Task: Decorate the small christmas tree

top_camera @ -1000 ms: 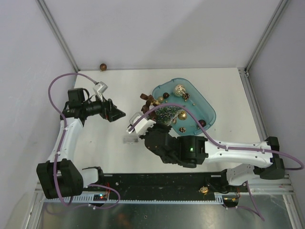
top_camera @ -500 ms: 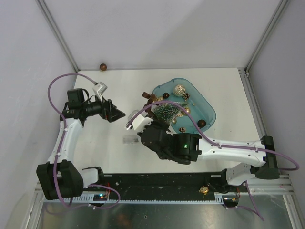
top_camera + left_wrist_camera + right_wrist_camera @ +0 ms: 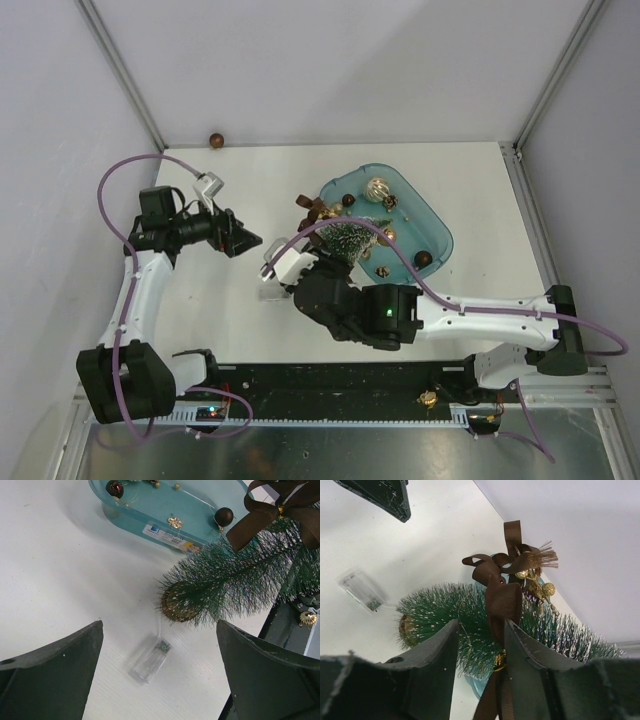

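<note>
The small christmas tree (image 3: pixel 235 580) stands tilted on its base. Its wooden base (image 3: pixel 177 602) rests on the table and its top leans toward the teal tray (image 3: pixel 436 226). A brown ribbon bow (image 3: pixel 502 575) with gold sprigs sits on the tree's upper part. My right gripper (image 3: pixel 480 625) is beside the tree's upper part with its jaws apart. The bow's ribbon tail hangs between them, against the right finger (image 3: pixel 520 640). My left gripper (image 3: pixel 160 624) hovers wide open to the left of the tree (image 3: pixel 345 237), holding nothing.
A clear battery box (image 3: pixel 150 657) with a thin wire lies on the table beside the tree's base. The tray (image 3: pixel 130 517) holds a gold ball (image 3: pixel 377 188), dark balls (image 3: pixel 223 516) and small gold pieces. A brown ball (image 3: pixel 215 140) sits at the back wall.
My right gripper's jaws have parted from shut around the ribbon, and the arm has shifted a little left. The tree has turned slightly. The left arm has barely moved.
</note>
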Controlling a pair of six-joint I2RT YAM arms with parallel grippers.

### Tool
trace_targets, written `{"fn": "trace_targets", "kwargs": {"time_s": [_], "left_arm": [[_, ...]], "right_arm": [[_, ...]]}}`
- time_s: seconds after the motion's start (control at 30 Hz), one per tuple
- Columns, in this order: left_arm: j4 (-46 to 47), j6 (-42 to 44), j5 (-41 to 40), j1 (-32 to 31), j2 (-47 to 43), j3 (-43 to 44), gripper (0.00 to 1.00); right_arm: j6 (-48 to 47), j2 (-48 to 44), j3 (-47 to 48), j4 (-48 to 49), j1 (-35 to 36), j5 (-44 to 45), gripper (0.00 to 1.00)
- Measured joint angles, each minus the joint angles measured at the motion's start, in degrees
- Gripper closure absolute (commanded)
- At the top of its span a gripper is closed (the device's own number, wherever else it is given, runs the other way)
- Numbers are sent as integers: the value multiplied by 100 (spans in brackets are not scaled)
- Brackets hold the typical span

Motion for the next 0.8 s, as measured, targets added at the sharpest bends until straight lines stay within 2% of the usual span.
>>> {"fn": "trace_targets", "kwargs": {"time_s": [0.23, 0.8], "left_arm": [[2, -2, 2, 46, -2, 0, 0], [2, -22, 7, 229, -2, 0, 0]], "right_arm": [[-109, -9, 17, 109, 166, 66, 38], [-608, -205, 743, 398, 319, 264, 26]]}}
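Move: The brown ribbon bow I have just set on the tree is about 2 cm ahead of my right hand at its height, between the part-open fingers. From that hand, the tree's foot is roughly 4 cm ahead and 15 cm below, the earlier bow some 8 cm ahead and 3 cm to the left, and the battery box about 4 cm ahead, 11 cm left and 16 cm down. The new bow lies some 15 cm right of my left hand, 8 cm back and 9 cm higher. With my right hand I keep spreading my fingers off the ribbon, easing back about 1 cm from the tree, then rise some 7 cm up alongside it, away from the new bow. As I climb, my wrist rolls nearly 10 degrees, its left side lifting, and the fingers end well open, holding nothing. ##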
